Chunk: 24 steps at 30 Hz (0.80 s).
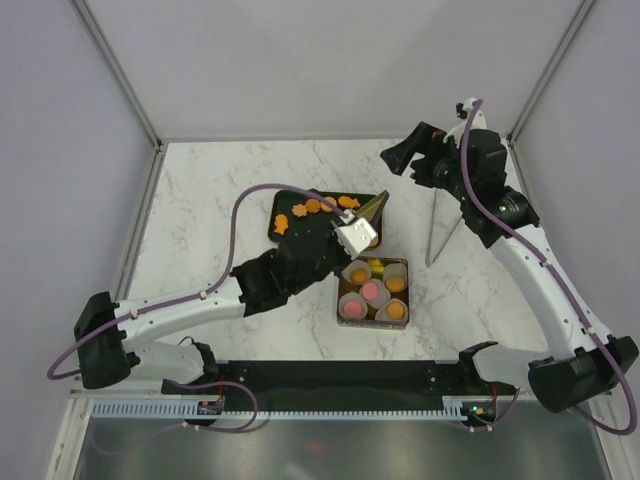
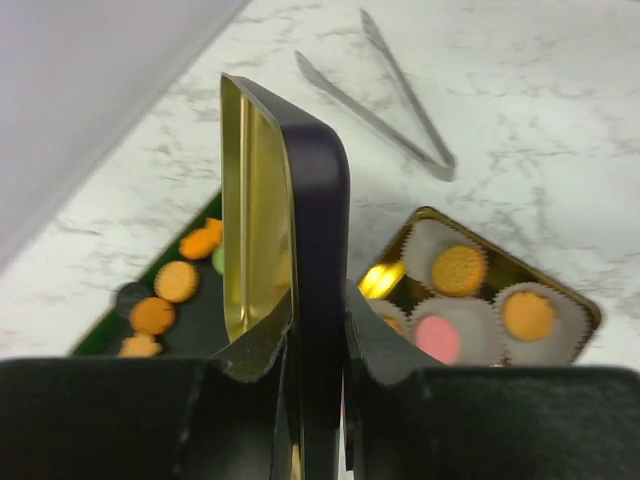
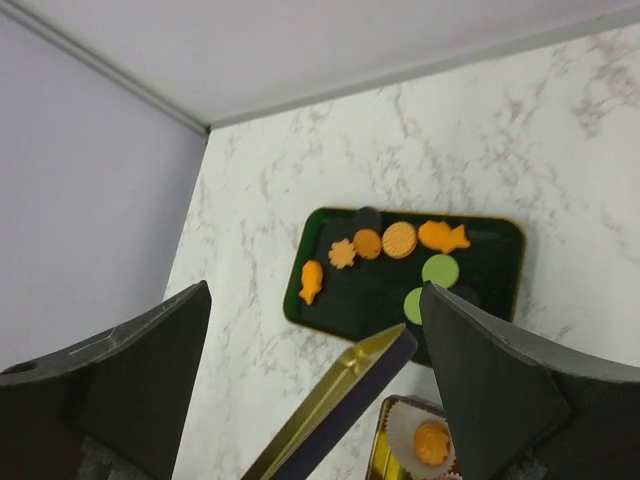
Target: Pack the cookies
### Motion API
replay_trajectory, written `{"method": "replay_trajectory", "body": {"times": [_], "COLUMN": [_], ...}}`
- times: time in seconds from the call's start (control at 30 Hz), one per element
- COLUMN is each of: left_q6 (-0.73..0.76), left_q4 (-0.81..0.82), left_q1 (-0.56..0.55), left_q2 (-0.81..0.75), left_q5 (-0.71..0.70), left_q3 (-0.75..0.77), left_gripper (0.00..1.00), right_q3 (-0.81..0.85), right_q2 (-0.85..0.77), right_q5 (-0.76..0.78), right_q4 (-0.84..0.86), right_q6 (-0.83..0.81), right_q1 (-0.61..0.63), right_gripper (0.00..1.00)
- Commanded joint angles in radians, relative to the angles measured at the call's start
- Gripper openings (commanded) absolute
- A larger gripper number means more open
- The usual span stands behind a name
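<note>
Loose cookies (image 1: 312,207) lie on a dark green tray (image 1: 279,232): orange rounds, fish and flower shapes (image 3: 399,239) and two green rounds (image 3: 439,270). In front of it a gold tin (image 1: 341,312) holds more cookies (image 2: 458,268) in white paper cups. My left gripper (image 1: 358,232) is shut on the tin's lid (image 2: 300,200), dark outside and gold inside, held on edge above the tin and the tray's right end. Raised at the back right, my right gripper (image 1: 410,155) stands open and holds nothing; its wrist view looks down on the tray and the lid (image 3: 345,400).
Metal tongs (image 1: 440,228) lie on the marble table right of the tin, seen also in the left wrist view beyond the lid (image 2: 400,100). Grey walls close the table at the back and both sides.
</note>
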Motion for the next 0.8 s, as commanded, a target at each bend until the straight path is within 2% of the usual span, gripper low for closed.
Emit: {"method": "replay_trajectory", "body": {"times": [0.0, 0.03, 0.07, 0.13, 0.17, 0.3, 0.43, 0.47, 0.6, 0.77], "left_q6": [-0.414, -0.485, -0.620, -0.744, -0.857, -1.118, -1.474, -1.513, -1.631, -1.669], "left_q4": [-0.064, -0.060, -0.044, 0.020, 0.044, 0.199, 0.487, 0.608, 0.797, 0.881], "left_q1": [0.102, 0.137, 0.207, 0.265, 0.307, 0.383, 0.437, 0.440, 0.437, 0.438], "left_q2": [-0.046, -0.046, -0.045, -0.031, -0.027, 0.019, 0.104, 0.148, 0.245, 0.311], "left_q5": [0.305, 0.382, 0.529, 0.639, 0.729, 0.866, 0.951, 0.958, 0.960, 0.932], "left_q3": [0.085, 0.092, 0.101, 0.103, 0.096, 0.039, -0.101, -0.146, -0.223, -0.271], "left_gripper": [0.02, 0.02, 0.02, 0.02, 0.02, 0.02, 0.02, 0.02, 0.02, 0.03], "right_q3": [0.019, 0.012, -0.006, -0.026, -0.059, -0.185, -0.310, -0.354, -0.442, -0.543], "right_q2": [-0.083, -0.095, -0.105, -0.126, -0.134, -0.186, -0.240, -0.253, -0.316, -0.362], "right_q5": [0.196, 0.202, 0.207, 0.204, 0.198, 0.193, 0.178, 0.161, 0.148, 0.139], "right_q4": [-0.006, -0.009, -0.015, -0.035, -0.039, -0.037, -0.010, -0.002, 0.012, 0.018], "right_q6": [-0.064, -0.075, -0.083, -0.110, -0.121, -0.141, -0.146, -0.147, -0.146, -0.127], "right_q1": [-0.005, -0.005, -0.005, -0.007, -0.007, -0.007, -0.007, -0.007, -0.007, -0.005], "right_gripper": [0.95, 0.95, 0.95, 0.95, 0.95, 0.95, 0.95, 0.95, 0.95, 0.95]}}
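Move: The left hand already pinches the lid, standing on edge. The cookie box it is meant for lies about 7 cm to its right, 4 cm back and some 22 cm below; the cookie tray is about 13 cm ahead and 4 cm left, down on the table. From the empty right hand, the lid is roughly 7 cm back, 5 cm left and 10 cm lower, with the box 17 cm back, 7 cm left and 32 cm below. Rolling some 95 degrees about its own fingers, counter-clockwise seen from behind the hand, the left hand keeps its pinch and turns the lid's gold inside down, its fingers swinging to point right. It lifts about 4 cm, then sinks 12 cm towards the box. The wide-open right hand rises slightly, then comes down and back past its starting height, drifting right, to near the lid's right side. ##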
